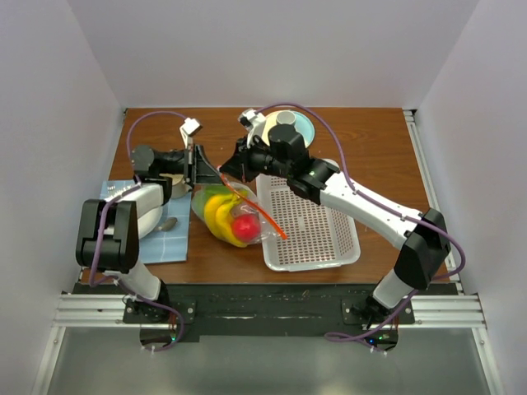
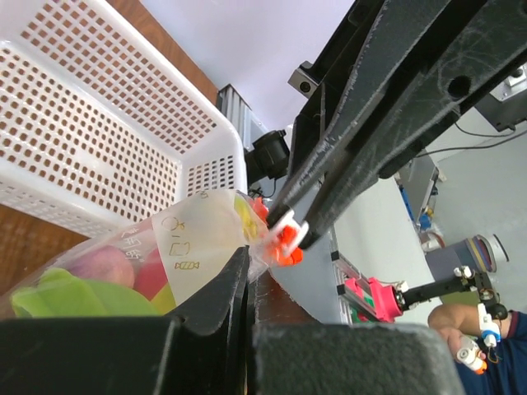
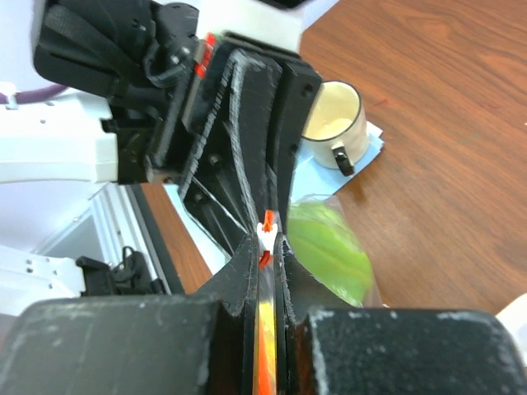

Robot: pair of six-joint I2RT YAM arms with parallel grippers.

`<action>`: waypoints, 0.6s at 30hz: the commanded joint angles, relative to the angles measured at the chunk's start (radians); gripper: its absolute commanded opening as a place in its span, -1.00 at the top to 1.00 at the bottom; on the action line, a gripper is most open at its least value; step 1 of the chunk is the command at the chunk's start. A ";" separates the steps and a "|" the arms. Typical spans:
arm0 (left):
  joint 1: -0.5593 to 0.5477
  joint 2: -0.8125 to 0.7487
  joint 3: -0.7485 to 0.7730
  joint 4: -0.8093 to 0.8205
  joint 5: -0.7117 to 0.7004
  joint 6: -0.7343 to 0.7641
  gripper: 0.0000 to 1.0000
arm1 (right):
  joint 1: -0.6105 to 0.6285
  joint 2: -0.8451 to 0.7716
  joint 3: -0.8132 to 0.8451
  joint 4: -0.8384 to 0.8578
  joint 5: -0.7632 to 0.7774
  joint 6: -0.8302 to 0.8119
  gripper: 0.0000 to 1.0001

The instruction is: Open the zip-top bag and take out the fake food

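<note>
The zip-top bag [image 1: 228, 216] lies between the blue mat and the basket, holding fake food: a yellow banana bunch [image 1: 218, 212], a red round fruit [image 1: 244, 226] and a green piece [image 3: 329, 255]. Its orange-red zip strip [image 1: 268, 222] runs along the right edge. My left gripper [image 1: 200, 170] is shut on the bag's far corner [image 2: 206, 239]; its jaws meet at the plastic [image 2: 245, 267]. My right gripper [image 1: 224, 170] faces it, shut on the white and orange zip slider [image 3: 266, 234], which also shows in the left wrist view [image 2: 288, 234].
A white perforated basket [image 1: 309, 226] stands right of the bag. A cream mug [image 3: 333, 123] sits on a blue mat [image 1: 169, 243] with a spoon [image 1: 165, 224] at the left. A plate [image 1: 303, 130] with a grey cup [image 1: 285, 118] is at the back.
</note>
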 commanded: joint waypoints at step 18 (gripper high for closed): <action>0.121 -0.055 0.012 0.599 0.142 -0.019 1.00 | 0.015 -0.005 0.013 -0.077 0.047 -0.056 -0.13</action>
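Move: Sitting right at the right hand's closed fingertips is the zip slider, about 1 cm to the left; from the left hand it is roughly 2 cm right, 1 cm ahead and slightly higher. From the right hand, the red fruit lies some 14 cm back, 5 cm right and 12 cm below; the banana is about 12 cm back, 1 cm left and equally low, and the white basket's middle about 12 cm back, 23 cm right and 14 cm down. Letting go of the zip's slider end, the right hand sinks about 4 cm, easing slightly back and right, while its fingers open to roughly half their range and end spread above the orange zip strip. The left hand keeps its pinch on the bag film and draws it about 4 cm left and forward, turning slightly counter-clockwise. ##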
